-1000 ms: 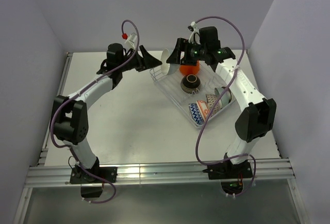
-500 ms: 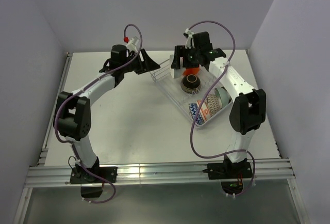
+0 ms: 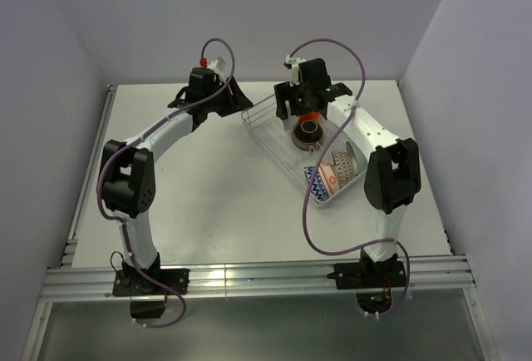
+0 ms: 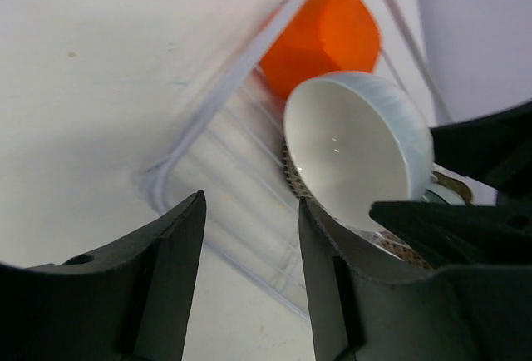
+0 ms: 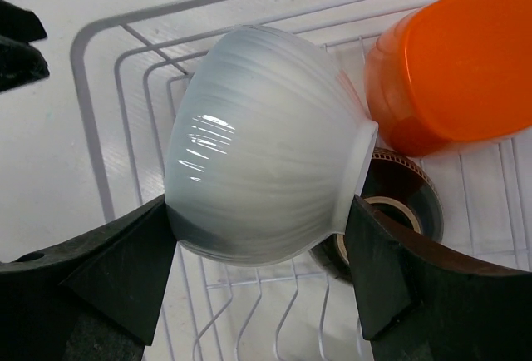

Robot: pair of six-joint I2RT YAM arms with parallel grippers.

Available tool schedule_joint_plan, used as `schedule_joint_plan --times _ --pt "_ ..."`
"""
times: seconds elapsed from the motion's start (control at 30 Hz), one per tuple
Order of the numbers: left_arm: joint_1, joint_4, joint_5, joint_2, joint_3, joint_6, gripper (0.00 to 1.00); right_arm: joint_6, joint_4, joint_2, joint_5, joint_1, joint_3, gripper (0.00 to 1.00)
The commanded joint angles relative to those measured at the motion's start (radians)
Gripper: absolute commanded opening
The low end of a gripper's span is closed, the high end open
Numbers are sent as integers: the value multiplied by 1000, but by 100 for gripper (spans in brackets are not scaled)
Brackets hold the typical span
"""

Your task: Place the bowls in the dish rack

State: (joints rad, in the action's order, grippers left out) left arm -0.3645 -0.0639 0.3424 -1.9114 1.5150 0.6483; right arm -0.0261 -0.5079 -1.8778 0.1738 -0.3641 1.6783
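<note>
My right gripper [image 5: 258, 215] is shut on a pale teal bowl [image 5: 266, 178], held on its side just above the far end of the dish rack [image 5: 108, 128]. In the left wrist view that bowl [image 4: 357, 140] shows its white inside. An orange-red bowl [image 5: 449, 70] and a dark brown patterned bowl [image 5: 399, 203] lie in the rack right behind it. My left gripper [image 4: 249, 211] hangs open and empty over the rack's clear tray corner [image 4: 166, 186]. From above, the left gripper [image 3: 239, 97] and the right gripper [image 3: 287, 105] face each other across the rack [image 3: 274, 149].
A blue zigzag bowl [image 3: 316, 182] and an orange patterned bowl [image 3: 337, 170] stand in the rack's near end. The rack lies diagonally on the white table [image 3: 208, 186]. Purple cables loop above both wrists.
The right arm has brought the teal bowl lower over the rack's far end. The left jaws have narrowed, and the left arm has folded in closer to the rack.
</note>
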Motion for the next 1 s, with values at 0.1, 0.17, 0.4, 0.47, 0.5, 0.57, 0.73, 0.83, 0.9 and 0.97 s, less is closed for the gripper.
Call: schedule_joint_plan --times 0.1,0.17,0.4,0.47,0.5,0.57,0.73,0.83,0.9,0.97 --pt "-4 -152 -181 -34 71 -13 56 112 86 -23 -82 -41 14 0" --pt "-5 -157 -186 -44 71 -10 56 141 91 -32 -109 -50 9 0" --pt "-13 -200 -188 -98 93 -18 46 230 94 -60 -197 -93 6 0" --pt "-13 -203 -183 -107 91 -9 44 264 94 -69 -227 -101 4 0" --pt "-13 -201 -172 -113 88 -7 43 276 97 -72 -235 -110 -2 0" --pt "-13 -203 -168 -120 86 1 42 308 106 -76 -258 -116 -8 0" --pt "-11 -214 -171 -129 93 8 23 374 118 -98 -289 -133 -19 0" --pt "-10 -218 -174 -127 91 4 15 403 123 -118 -321 -145 -12 0" --pt "-8 -223 -180 -127 90 1 9 425 123 -127 -347 -150 -11 0" --pt "-7 -229 -184 -127 85 1 3 436 134 -129 -364 -159 -20 0"
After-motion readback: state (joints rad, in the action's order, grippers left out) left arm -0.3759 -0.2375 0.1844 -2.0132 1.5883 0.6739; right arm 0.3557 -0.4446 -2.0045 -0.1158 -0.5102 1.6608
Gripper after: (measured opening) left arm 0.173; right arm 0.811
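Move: Just below the left hand's open fingers is the rack's near-left corner, some 6 cm down, 1 cm ahead and 2 cm left; the held white bowl hangs about 10 cm to this hand's right and 1 cm back. The right hand's goal is the free spot on the rack floor, roughly 8 cm below, 2 cm ahead and 2 cm left. From the right hand, the orange bowl stands about 3 cm ahead and 7 cm right, 7 cm lower; the brown bowl 4 cm back, 5 cm right, 9 cm lower. Sinking about 6 cm and easing slightly left onto the rack's corner, the left hand then closes its fingers to pinch the rim wire there. Meanwhile the right hand keeps its grip on the white bowl and lowers it some 6 cm into the rack beside the orange and brown bowls, drifting slightly left and rolling nearly 30 degrees, left side down, so its fingers point more steeply down. ##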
